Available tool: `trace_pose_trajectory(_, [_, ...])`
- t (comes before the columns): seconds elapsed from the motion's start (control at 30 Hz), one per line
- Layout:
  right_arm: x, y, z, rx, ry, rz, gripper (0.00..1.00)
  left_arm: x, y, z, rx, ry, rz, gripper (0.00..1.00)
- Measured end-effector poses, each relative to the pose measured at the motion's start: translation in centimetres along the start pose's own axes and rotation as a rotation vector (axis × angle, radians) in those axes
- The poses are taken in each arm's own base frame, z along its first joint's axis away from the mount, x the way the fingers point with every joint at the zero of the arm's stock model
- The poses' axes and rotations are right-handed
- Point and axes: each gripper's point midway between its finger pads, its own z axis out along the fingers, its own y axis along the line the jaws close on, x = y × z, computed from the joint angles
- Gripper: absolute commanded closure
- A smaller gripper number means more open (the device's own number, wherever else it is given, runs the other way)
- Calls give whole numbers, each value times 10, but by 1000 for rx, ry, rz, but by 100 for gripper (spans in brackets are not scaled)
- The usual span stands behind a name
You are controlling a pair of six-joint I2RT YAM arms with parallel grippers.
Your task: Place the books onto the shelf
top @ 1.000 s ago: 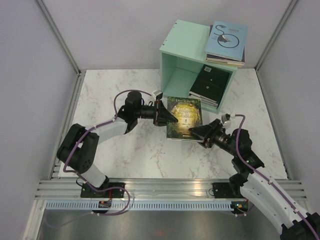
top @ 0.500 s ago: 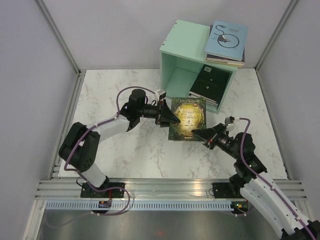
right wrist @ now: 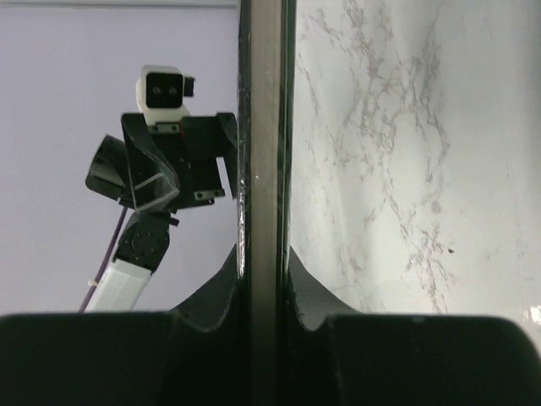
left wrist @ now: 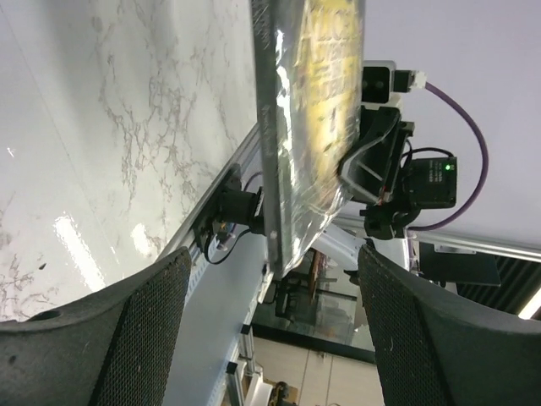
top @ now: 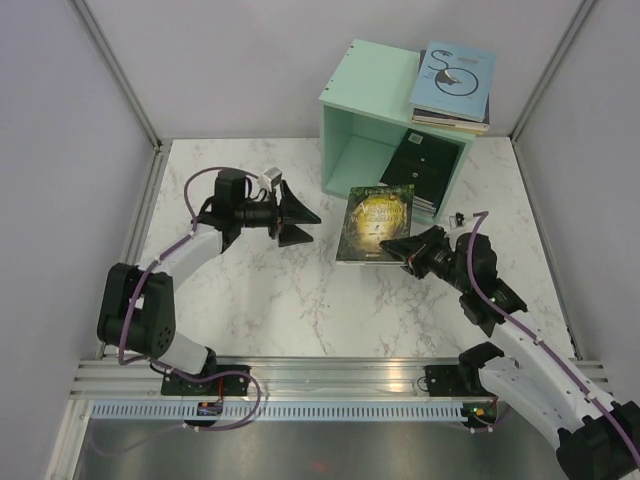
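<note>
A green-gold book (top: 375, 222) hangs tilted just in front of the mint-green shelf (top: 365, 95), its left part lowered. My right gripper (top: 403, 246) is shut on its near right edge. The right wrist view shows the book (right wrist: 264, 127) edge-on, clamped between the right gripper's (right wrist: 264, 279) jaws. My left gripper (top: 308, 224) stands open to the left of the book, apart from it. In the left wrist view the book (left wrist: 308, 101) is beyond the open left gripper (left wrist: 272, 334). A black book (top: 420, 165) leans inside the shelf. A light blue book (top: 455, 72) tops a small stack on the shelf.
The shelf stands at the back of the marble table (top: 250, 290), its open face toward the arms. Grey walls enclose the table on three sides. A metal rail (top: 320, 385) runs along the near edge by the arm bases.
My left gripper opened, let go of the green-gold book and drew back to the left. My right gripper shut on the book and moved it slightly toward the shelf.
</note>
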Motion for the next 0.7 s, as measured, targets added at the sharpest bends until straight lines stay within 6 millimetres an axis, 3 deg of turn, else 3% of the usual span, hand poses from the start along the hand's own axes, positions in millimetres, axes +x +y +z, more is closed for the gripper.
trace_pose_trajectory(0.13, [-24, 21, 11, -22, -55, -12, 100, 4, -1, -14, -8, -19, 25, 19])
trace_pose_trajectory(0.23, [-44, 24, 22, -15, -97, 2, 100, 15, 1, -18, -12, -4, 28, 20])
trace_pose_trajectory(0.4, [-85, 7, 44, 29, -178, 68, 100, 33, 8, -24, -21, 9, 20, 21])
trace_pose_trajectory(0.67, [-156, -18, 63, 74, -308, 183, 100, 49, 8, -32, -18, 9, 33, 21])
trace_pose_trajectory(0.7, [-162, -20, 66, 73, -307, 196, 95, 51, 8, -32, -17, 8, 36, 22])
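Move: The green-and-yellow book is already off the table in the right fingers, its middle about 7 cm ahead of them and 8 cm to their left. The right hand is taking it to the black book stack inside the shelf, roughly 30 cm ahead, 7 cm right and 15 cm lower; the pile topped by the blue book, on the shelf roof, is about 37 cm ahead, 12 cm right and 12 cm above. From the left hand the black stack lies some 25 cm ahead, 37 cm right, 15 cm lower. The green-and-yellow book, still pinched by its near right corner, is carried forward about 15 cm and some 8 cm right into the shelf opening above the black stack. The right hand rises a little, then sinks, turning clockwise about 20 degrees. The left hand, open and already free of the book, edges left, then draws back about 5 cm. ##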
